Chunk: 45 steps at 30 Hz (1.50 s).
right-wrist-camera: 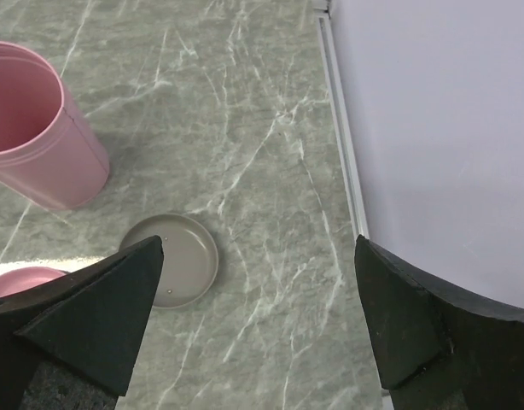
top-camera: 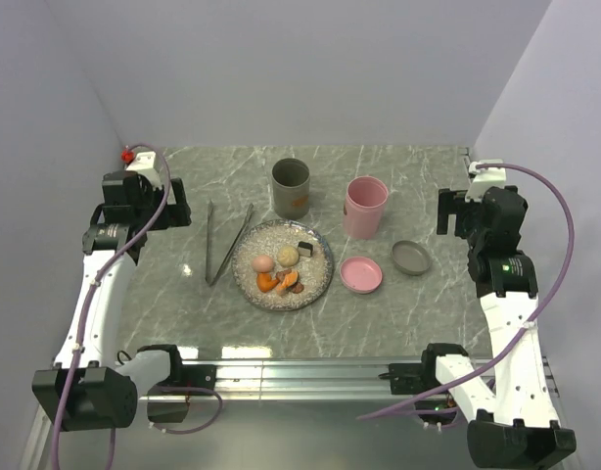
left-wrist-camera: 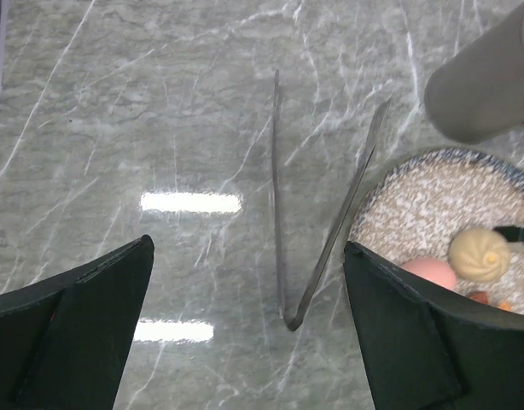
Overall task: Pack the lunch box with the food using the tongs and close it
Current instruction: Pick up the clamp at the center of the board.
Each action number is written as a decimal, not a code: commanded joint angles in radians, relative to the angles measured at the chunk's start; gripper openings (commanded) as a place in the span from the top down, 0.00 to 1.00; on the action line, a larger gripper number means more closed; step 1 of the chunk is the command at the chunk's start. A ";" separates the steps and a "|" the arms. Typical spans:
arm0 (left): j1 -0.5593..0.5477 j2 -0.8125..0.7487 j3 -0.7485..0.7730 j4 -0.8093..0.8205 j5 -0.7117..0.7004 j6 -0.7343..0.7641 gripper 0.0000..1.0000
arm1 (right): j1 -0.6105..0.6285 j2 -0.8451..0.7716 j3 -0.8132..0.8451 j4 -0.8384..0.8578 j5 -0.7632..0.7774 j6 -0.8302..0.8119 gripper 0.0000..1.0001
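The tongs (top-camera: 209,245) lie flat on the marble, left of the speckled plate (top-camera: 271,235), joined end toward me. In the left wrist view the tongs (left-wrist-camera: 279,213) lie ahead between my fingers. The food sits on the plate: a pink egg (top-camera: 262,262), a beige ball (top-camera: 287,256), orange chunks (top-camera: 278,282) and a dark cube (top-camera: 305,249). The lunch box shows as a grey tub (top-camera: 291,187) and a pink tub (top-camera: 365,207), both uncovered. My left gripper (left-wrist-camera: 247,244) hangs open to the left of the tongs, high over the table. My right gripper (right-wrist-camera: 259,241) is open over bare marble at the right.
A pink lid (top-camera: 361,274) and a grey lid (top-camera: 411,258) lie right of the plate. The grey lid (right-wrist-camera: 181,265) is just left of my right gripper. Pale walls (right-wrist-camera: 433,128) close the table on the left, back and right.
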 commanded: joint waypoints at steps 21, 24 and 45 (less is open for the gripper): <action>-0.092 0.049 -0.242 -0.154 -0.132 0.301 0.04 | 0.000 0.073 0.089 -0.106 -0.135 -0.024 0.00; -0.122 0.079 -0.243 -0.143 -0.118 0.308 0.03 | -0.003 0.088 0.103 -0.112 -0.143 -0.024 0.00; -0.268 0.405 -0.236 0.021 -0.176 0.259 0.01 | -0.001 0.125 0.146 -0.144 -0.172 -0.027 0.00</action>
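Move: Below and slightly to the right of the left hand lies the clamp on the table: its middle about 3 cm ahead, 7 cm right and 22 cm down, its joined end some 7 cm back and 4 cm right. The food plate stands roughly 3 cm back and 22 cm to the right of that hand, the grey cup about 14 cm ahead and 26 cm right. From the right hand the clamp is some 55 cm left, 7 cm ahead and 28 cm down. Swooping down about 20 cm, the left hand first draws back some 8 cm, then cuts right towards the clamp's joined end with a slight forward creep, still sinking. Its wrist tips downward some 35 degrees and swings clockwise, fingers staying wide open without gripping. The right hand eases down and left a couple of centimetres, still open and empty. ##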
